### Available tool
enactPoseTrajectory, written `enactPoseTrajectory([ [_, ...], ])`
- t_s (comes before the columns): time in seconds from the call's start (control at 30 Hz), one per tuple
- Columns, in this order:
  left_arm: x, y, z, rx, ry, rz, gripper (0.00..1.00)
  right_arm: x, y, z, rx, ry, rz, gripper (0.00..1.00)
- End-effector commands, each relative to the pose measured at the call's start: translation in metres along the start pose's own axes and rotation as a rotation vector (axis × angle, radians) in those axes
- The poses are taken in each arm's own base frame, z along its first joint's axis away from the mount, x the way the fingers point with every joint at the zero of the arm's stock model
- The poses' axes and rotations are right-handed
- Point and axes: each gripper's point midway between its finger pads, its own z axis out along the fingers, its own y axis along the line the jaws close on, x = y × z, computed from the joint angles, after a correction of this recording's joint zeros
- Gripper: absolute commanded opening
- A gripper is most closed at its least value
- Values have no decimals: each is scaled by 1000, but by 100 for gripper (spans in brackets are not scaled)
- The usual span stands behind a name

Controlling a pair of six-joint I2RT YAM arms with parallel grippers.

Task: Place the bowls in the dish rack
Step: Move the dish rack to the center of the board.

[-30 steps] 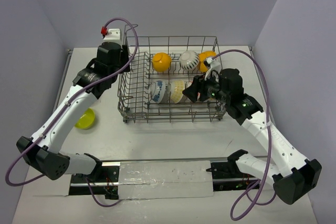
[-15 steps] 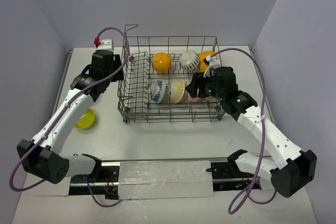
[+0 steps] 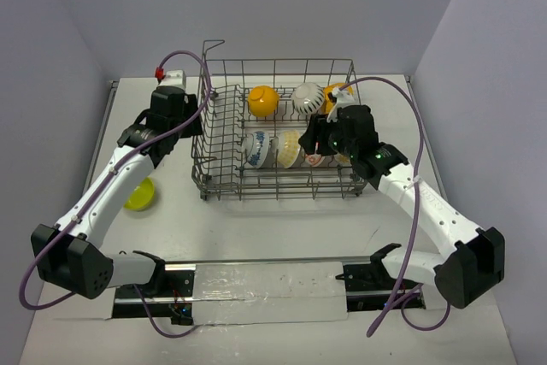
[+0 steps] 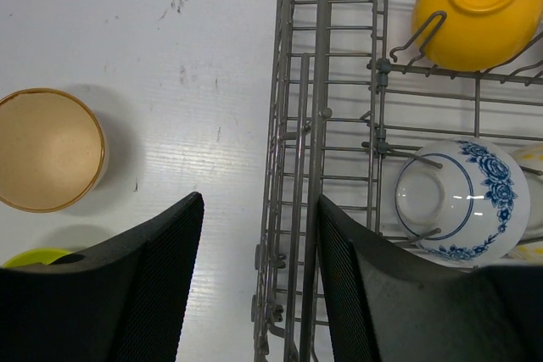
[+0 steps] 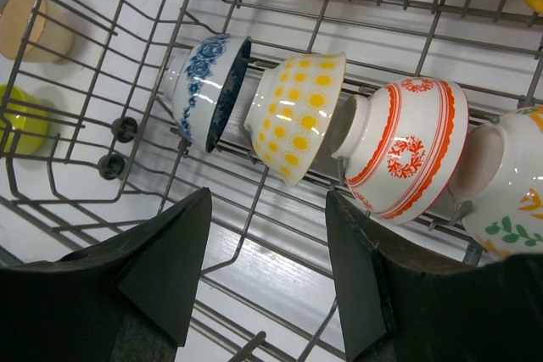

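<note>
The dish rack (image 3: 278, 63) holds two orange-yellow bowls (image 3: 262, 101) (image 3: 336, 94) and a white striped bowl (image 3: 308, 98) in its far row. In the near row a blue-patterned bowl (image 5: 206, 91), a yellow-dotted bowl (image 5: 299, 114) and a red-and-white bowl (image 5: 409, 147) stand on edge. The tan bowl (image 4: 47, 149) and the lime green bowl (image 3: 139, 193) sit on the table left of the rack. My left gripper (image 4: 259, 201) hangs open over the rack's left wall (image 4: 323, 82), empty. My right gripper (image 5: 267, 197) is open and empty just above the near row.
Another white bowl with orange and green flowers (image 5: 512, 194) leans at the right end of the near row. The rack's left half has bare tines (image 3: 220, 138). A raised wire handle (image 3: 214, 43) stands at the rack's far left corner.
My left wrist has drawn away from the far wall and turned down over the rack's left side. The right gripper has come down a little over the near row. The bowls have not moved.
</note>
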Motion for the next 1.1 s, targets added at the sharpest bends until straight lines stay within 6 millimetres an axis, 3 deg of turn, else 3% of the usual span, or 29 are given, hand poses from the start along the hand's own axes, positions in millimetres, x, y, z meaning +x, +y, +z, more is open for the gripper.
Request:
enactPoseTrajectory([
  [0.0,-14,-6,-4,45,-48,-28,59,-37,2,1,14,-105,39,64],
  [0.23,-11,-5,-1,37,-39,-25,59,-33,3,10,-13,-108,60,64],
  [0.43,-16,26,-2,-95,-63,-67,62,-31,1,10,-17,-112,37,64],
  [0.6,-33,70,-1,-156,-64,-206,62,-29,-1,10,-17,-112,18,64],
  [0.67,-40,99,-4,-206,-76,-287,62,-29,1,9,-26,-117,20,64],
  [0.87,-38,164,-16,-340,-148,-430,62,-19,7,13,-70,-88,44,64],
  [0.93,-37,165,-13,-307,-143,-452,62,-16,5,13,-62,-81,51,64],
  [1.07,-38,141,-6,-168,-120,-445,58,-15,5,10,-60,-79,49,64],
])
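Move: My left hand straddles the dish rack's left top rail, which lies some 2 cm to its right at fingertip height. The blue-flowered bowl in the rack is about 14 cm right and 5 back, 13 cm down. Outside the rack, the beige bowl sits roughly 18 cm left and 3 back, the lime bowl about 19 left and 18 back, both some 15 cm down. From my right hand the left rail is about 28 cm left, 3 ahead. With my left fingers still open around the rail, I wait briefly, then pull it sharply about 15 cm to my left with the inner face of the right-hand finger, dragging the rack towards the beige and lime bowls. As I pull, the wrist swings some 25 degrees counter-clockwise and rolls its left side down. My open right hand eases forward 1–2 cm over the rack's right half and stays there. ##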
